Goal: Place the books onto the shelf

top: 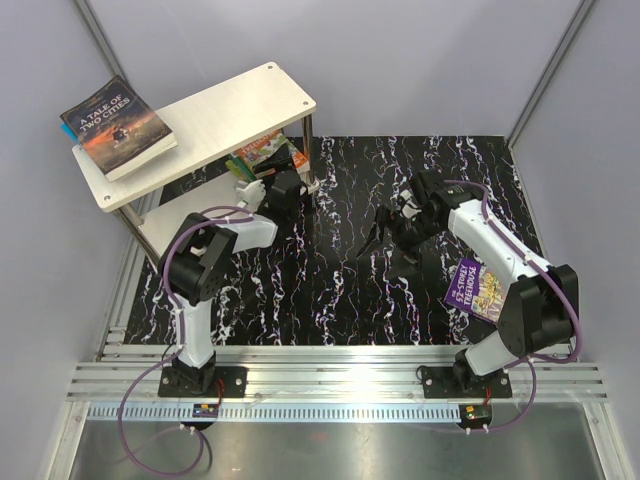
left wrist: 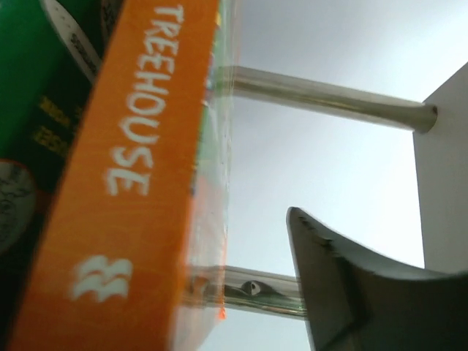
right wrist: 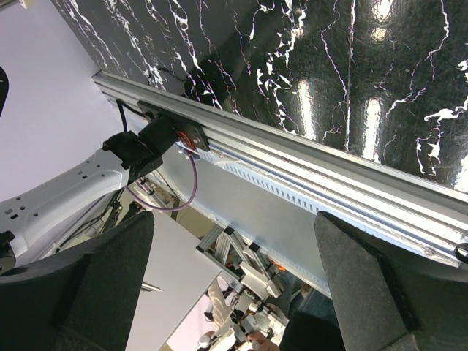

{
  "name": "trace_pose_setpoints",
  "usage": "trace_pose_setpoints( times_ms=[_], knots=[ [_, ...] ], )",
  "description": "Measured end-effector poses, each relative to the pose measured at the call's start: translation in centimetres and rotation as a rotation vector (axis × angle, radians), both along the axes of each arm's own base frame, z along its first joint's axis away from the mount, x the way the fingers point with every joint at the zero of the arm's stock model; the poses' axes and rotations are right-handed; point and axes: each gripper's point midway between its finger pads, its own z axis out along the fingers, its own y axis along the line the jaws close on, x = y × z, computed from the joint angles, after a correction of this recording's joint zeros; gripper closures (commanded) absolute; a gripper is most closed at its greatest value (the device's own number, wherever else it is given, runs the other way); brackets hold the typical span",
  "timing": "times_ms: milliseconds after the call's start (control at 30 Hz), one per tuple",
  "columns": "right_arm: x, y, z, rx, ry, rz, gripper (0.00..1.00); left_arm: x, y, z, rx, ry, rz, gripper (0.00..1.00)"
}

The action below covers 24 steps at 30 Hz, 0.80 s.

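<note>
The shelf (top: pixel 225 115) stands at the back left. On its top board lies the dark book "A Tale of Two Cities" (top: pixel 118 127). Green and orange books (top: pixel 265 152) lie on the lower board. My left gripper (top: pixel 263 182) is at the front edge of that lower board. In the left wrist view an orange "Treehouse" book (left wrist: pixel 124 183) fills the left, with a green one (left wrist: pixel 29 73) beside it. One dark finger (left wrist: pixel 351 289) stands apart from the orange book, so the jaws are open. My right gripper (top: pixel 383 232) (right wrist: pixel 230 292) hangs open and empty over mid-table. A purple book (top: pixel 478 290) lies at the right.
Steel posts (left wrist: pixel 329 99) (left wrist: pixel 256 289) of the shelf cross the left wrist view, with a pale board (left wrist: pixel 446 183) at the right. The black marbled tabletop (top: pixel 340 290) ends at a metal rail (right wrist: pixel 307 168) along the near edge. Grey walls enclose the table.
</note>
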Motion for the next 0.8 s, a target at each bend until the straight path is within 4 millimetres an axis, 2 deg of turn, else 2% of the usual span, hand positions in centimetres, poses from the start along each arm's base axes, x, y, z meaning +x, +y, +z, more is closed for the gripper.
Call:
trace_pose_setpoints(
  times_ms=[100, 167, 200, 400, 567, 800],
  knots=[
    [0.0, 0.0, 0.0, 0.000, 0.000, 0.000, 0.02, 0.0, -0.4, 0.1, -0.008, -0.002, -0.020, 0.13],
    [-0.1, 0.0, 0.0, 0.000, 0.000, 0.000, 0.03, 0.0, -0.6, 0.1, -0.013, -0.005, -0.032, 0.10],
    [-0.1, 0.0, 0.0, 0.000, 0.001, 0.000, 0.03, 0.0, -0.7, 0.2, -0.014, -0.006, -0.036, 0.01],
    [-0.2, -0.1, 0.1, 0.002, -0.004, 0.000, 0.03, 0.0, -1.5, 0.1, -0.031, -0.005, -0.076, 0.01],
    [-0.2, -0.1, 0.3, 0.004, -0.009, 0.000, 0.03, -0.1, -2.7, -1.2, -0.040, 0.076, -0.132, 0.01],
    [-0.4, -0.1, 0.3, 0.004, -0.011, 0.000, 0.03, -0.6, -3.8, -1.3, -0.058, 0.180, -0.194, 0.01]
  ],
)
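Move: The orange treehouse book lies at the left hand's loosening fingers on the lower shelf, its middle about 5 cm ahead, 3 cm left and level. The green books lie beneath it, roughly 5 cm ahead of the hand, 6 cm left and 4 cm down. The front right shelf post stands about 8 cm right, straight across. From the idle right hand the orange book is some 32 cm ahead, 24 cm left and about level. Left fingers open fully around the orange book as the hand slides about 4 cm right, tipping 10 degrees down. ##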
